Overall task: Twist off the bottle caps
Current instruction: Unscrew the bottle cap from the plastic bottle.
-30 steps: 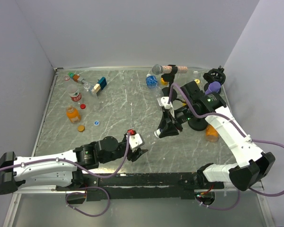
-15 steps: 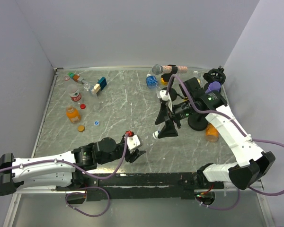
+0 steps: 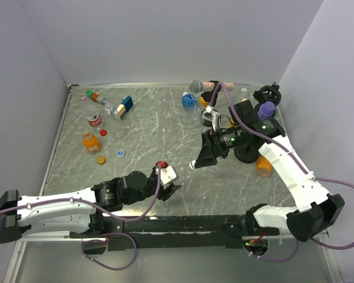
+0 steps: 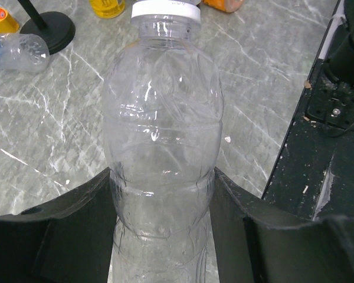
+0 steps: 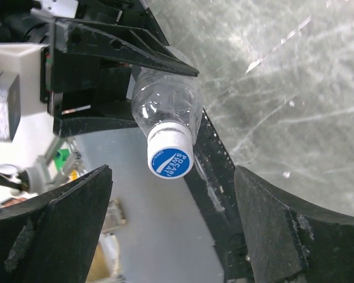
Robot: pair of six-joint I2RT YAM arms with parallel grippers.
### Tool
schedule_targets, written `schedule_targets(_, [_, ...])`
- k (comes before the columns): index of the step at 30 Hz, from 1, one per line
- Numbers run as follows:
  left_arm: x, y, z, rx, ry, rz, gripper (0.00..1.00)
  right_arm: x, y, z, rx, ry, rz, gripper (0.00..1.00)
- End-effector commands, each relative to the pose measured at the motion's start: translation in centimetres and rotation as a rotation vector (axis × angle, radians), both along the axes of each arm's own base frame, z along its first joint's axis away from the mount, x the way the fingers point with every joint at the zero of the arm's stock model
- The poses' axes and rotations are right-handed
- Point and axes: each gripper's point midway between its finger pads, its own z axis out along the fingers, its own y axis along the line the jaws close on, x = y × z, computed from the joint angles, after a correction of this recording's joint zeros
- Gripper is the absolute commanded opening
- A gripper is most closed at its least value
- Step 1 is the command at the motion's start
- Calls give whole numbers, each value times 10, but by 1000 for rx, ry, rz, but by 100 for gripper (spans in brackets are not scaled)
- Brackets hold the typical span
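Observation:
A clear plastic bottle (image 4: 162, 135) fills the left wrist view, and my left gripper (image 4: 162, 203) is shut on its lower body, one finger on each side. Its cap (image 4: 165, 10) is white with a blue top (image 5: 170, 156) and sits on the neck. Seen from above, the left gripper (image 3: 172, 190) holds the bottle tilted up to the right, with the cap (image 3: 192, 165) at the far end. My right gripper (image 3: 200, 157) faces the cap end-on. The right gripper (image 5: 172, 177) is open, and its fingers (image 5: 65, 224) stand wide of the cap on both sides without touching it.
At the back left lie a red-labelled bottle (image 3: 94, 119), an orange bottle (image 3: 90, 141), loose red (image 3: 103, 132), orange (image 3: 101, 159) and blue (image 3: 119, 154) caps, and a blue-and-tan block (image 3: 124, 107). A grey microphone (image 3: 196, 86), a purple microphone (image 3: 266, 108), a black stand base (image 3: 246, 154) and an orange bottle (image 3: 264, 166) crowd the right. The black rail (image 4: 324, 118) runs along the near edge.
My right gripper was shut on the cap; it has opened, let go and turned around the cap, staying in about the same place. The left gripper still holds the bottle in about the same place.

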Motion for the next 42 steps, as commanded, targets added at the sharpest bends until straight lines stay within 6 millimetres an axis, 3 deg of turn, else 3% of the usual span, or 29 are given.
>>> schedule_targets(1, [10,-10,27,-56,-16,36,1,3,1,-1,-10,72,-78,86])
schedule_targets(10, [11,-13,26,-50,-15,39,1,2,8,-3,7,124,-34,61])
schedule_targets(17, [11,-15,24,-46,-13,35,1,-3,11,6,47,109,10,33])
schedule_targets(23, [7,-11,26,-69,-17,21,1,-3,12,17,73,29,71,26])
schedule_targets(31, [-7,-6,27,-99,1,-50,1,-1,9,18,73,-389,398,16])
schedule_targets(38, [-15,-6,20,-96,30,-95,1,-6,10,23,141,-891,715,20])
schedule_targets(42, [-13,-5,20,-99,33,-91,1,-7,18,30,132,-1031,760,22])
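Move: The white cap is already between the right hand's open fingers, about 1 cm farther left and 1 cm lower. The clear bottle in the left gripper slants away below it, its body's middle roughly 8 cm left, 8 cm down and 1 cm back from the right hand. The microphone stand is some 28 cm ahead, 9 cm right and 15 cm lower. From the left hand the cap is about 9 cm right, 3 cm ahead and 8 cm up. The right fingers close on the sides of the white cap after sinking about 1 cm onto it. Then, keeping their grip, they twist it some 60 degrees counter-clockwise as seen from the cap end, the hand rising about 2 cm and drifting back 1 cm. The left hand keeps hold of the bottle, staying nearly in place, with a small dip and a rise of about 1.5 cm. ##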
